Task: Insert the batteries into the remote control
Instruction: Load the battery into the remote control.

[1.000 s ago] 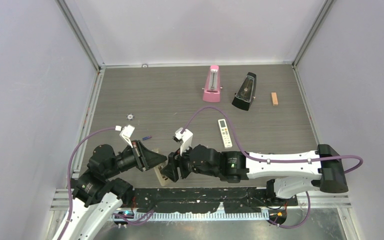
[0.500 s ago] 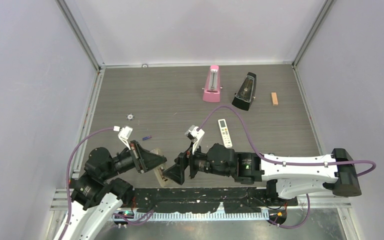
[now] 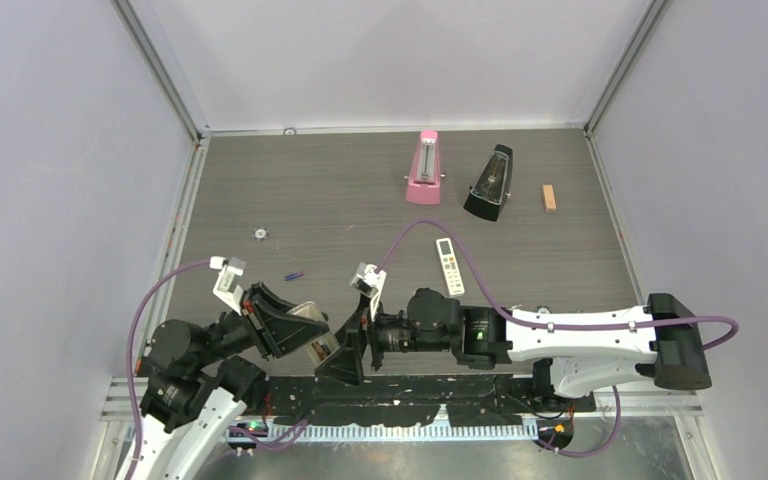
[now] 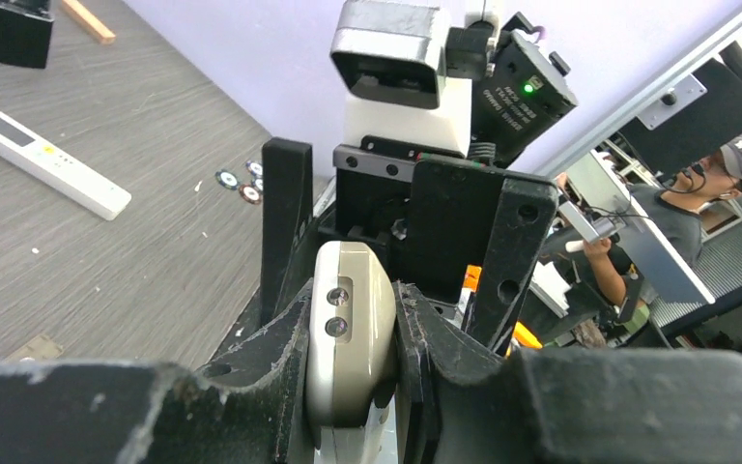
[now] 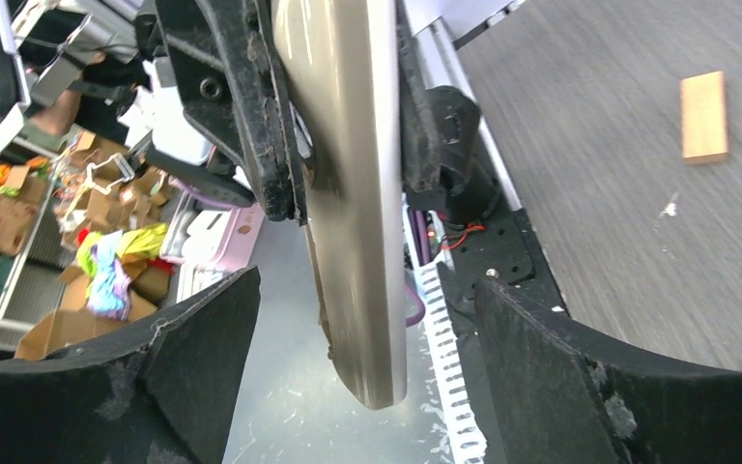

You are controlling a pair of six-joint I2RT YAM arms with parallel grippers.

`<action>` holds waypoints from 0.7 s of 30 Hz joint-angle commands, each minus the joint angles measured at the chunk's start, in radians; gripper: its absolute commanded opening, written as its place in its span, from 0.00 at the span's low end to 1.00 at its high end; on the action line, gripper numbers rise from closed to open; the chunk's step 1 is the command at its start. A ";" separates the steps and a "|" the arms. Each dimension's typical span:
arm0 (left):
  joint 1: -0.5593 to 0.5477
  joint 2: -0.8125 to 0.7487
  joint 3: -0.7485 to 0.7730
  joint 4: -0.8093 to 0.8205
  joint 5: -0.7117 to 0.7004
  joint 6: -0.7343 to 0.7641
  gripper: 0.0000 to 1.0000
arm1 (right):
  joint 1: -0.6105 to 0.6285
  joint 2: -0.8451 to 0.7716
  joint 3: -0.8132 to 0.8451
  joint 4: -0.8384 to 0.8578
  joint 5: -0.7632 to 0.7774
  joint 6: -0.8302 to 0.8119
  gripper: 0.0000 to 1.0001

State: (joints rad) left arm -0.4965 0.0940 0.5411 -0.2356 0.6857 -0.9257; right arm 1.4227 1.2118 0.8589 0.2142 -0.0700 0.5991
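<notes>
My left gripper (image 3: 300, 330) is shut on the remote control (image 3: 306, 322), a slim grey-beige body held off the table near the front edge. In the left wrist view the remote (image 4: 348, 324) sits clamped between both pads, its end with two small lenses facing the camera. My right gripper (image 3: 345, 355) is open right beside it. In the right wrist view the remote's free end (image 5: 353, 193) hangs between the wide-apart fingers (image 5: 203, 338) without touching them. One bluish battery (image 3: 293, 275) lies on the table behind the left gripper.
A white remote with a small display (image 3: 449, 266) lies mid-table. At the back stand a pink metronome (image 3: 423, 168), a black metronome (image 3: 489, 183) and an orange block (image 3: 549, 197). A small silver part (image 3: 258, 233) lies left. A tan flat piece (image 5: 703, 116) lies on the table.
The right gripper has opened off the remote's end and now stands spread around it. The left arm has risen, turning the remote.
</notes>
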 commanded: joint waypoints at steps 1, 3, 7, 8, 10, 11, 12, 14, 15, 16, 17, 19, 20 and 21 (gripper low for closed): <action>-0.001 -0.023 -0.016 0.162 0.035 -0.052 0.00 | -0.001 0.034 0.020 0.137 -0.131 -0.009 0.83; -0.001 -0.029 -0.015 0.170 0.033 -0.057 0.00 | -0.001 0.054 0.029 0.147 -0.150 -0.002 0.76; -0.001 -0.038 -0.011 0.170 0.023 -0.061 0.00 | -0.001 0.069 0.033 0.150 -0.155 0.019 0.55; -0.001 -0.040 -0.011 0.169 0.022 -0.062 0.00 | -0.001 0.068 0.031 0.151 -0.152 0.026 0.49; -0.001 -0.045 -0.009 0.165 0.021 -0.062 0.00 | -0.001 0.062 0.021 0.154 -0.137 0.038 0.41; -0.001 -0.047 -0.009 0.161 0.021 -0.061 0.00 | -0.002 0.056 0.019 0.155 -0.128 0.043 0.39; -0.001 -0.050 -0.009 0.155 0.022 -0.060 0.00 | -0.004 0.054 0.015 0.156 -0.123 0.046 0.34; -0.001 -0.054 -0.010 0.145 0.024 -0.056 0.04 | -0.009 0.044 0.006 0.160 -0.126 0.054 0.27; -0.001 -0.056 -0.010 0.139 0.027 -0.054 0.09 | -0.012 0.038 0.003 0.162 -0.130 0.060 0.25; -0.001 -0.058 -0.009 0.133 0.026 -0.048 0.16 | -0.018 0.036 -0.001 0.165 -0.141 0.064 0.22; -0.001 -0.060 -0.007 0.124 0.027 -0.045 0.22 | -0.021 0.031 -0.005 0.167 -0.149 0.073 0.20; -0.001 -0.062 -0.006 0.120 0.032 -0.038 0.31 | -0.034 0.022 -0.019 0.179 -0.177 0.089 0.16; -0.001 -0.062 -0.004 0.113 0.033 -0.032 0.34 | -0.042 0.019 -0.030 0.187 -0.197 0.094 0.15; -0.001 -0.061 0.001 0.106 0.034 -0.027 0.36 | -0.047 0.012 -0.035 0.190 -0.205 0.102 0.14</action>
State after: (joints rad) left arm -0.4973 0.0479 0.5232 -0.1467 0.6987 -0.9791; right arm 1.4078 1.2823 0.8444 0.3420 -0.2504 0.6567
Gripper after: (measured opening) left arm 0.319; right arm 0.356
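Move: The remote control is already in the left hand's fingers, its middle about 3 cm back and 2 cm to the right of that hand. From the right hand, open around its near end, the middle is about 4 cm ahead, 4 cm to the left and perhaps 1 cm lower. On the table some 22 cm below the right hand, the blue battery lies about 15 cm ahead and 16 cm left, and the spare remote about 18 cm ahead and 29 cm right. The remote control's free end gets taken by the right hand, which draws back about 2.5 cm and slightly left, turning some 10 degrees counter-clockwise, while its wide-open fingers close and pinch that end from both sides. The left hand still holds the other part, lifting it about 1.5 cm and easing back 1 cm before it all but stops. ##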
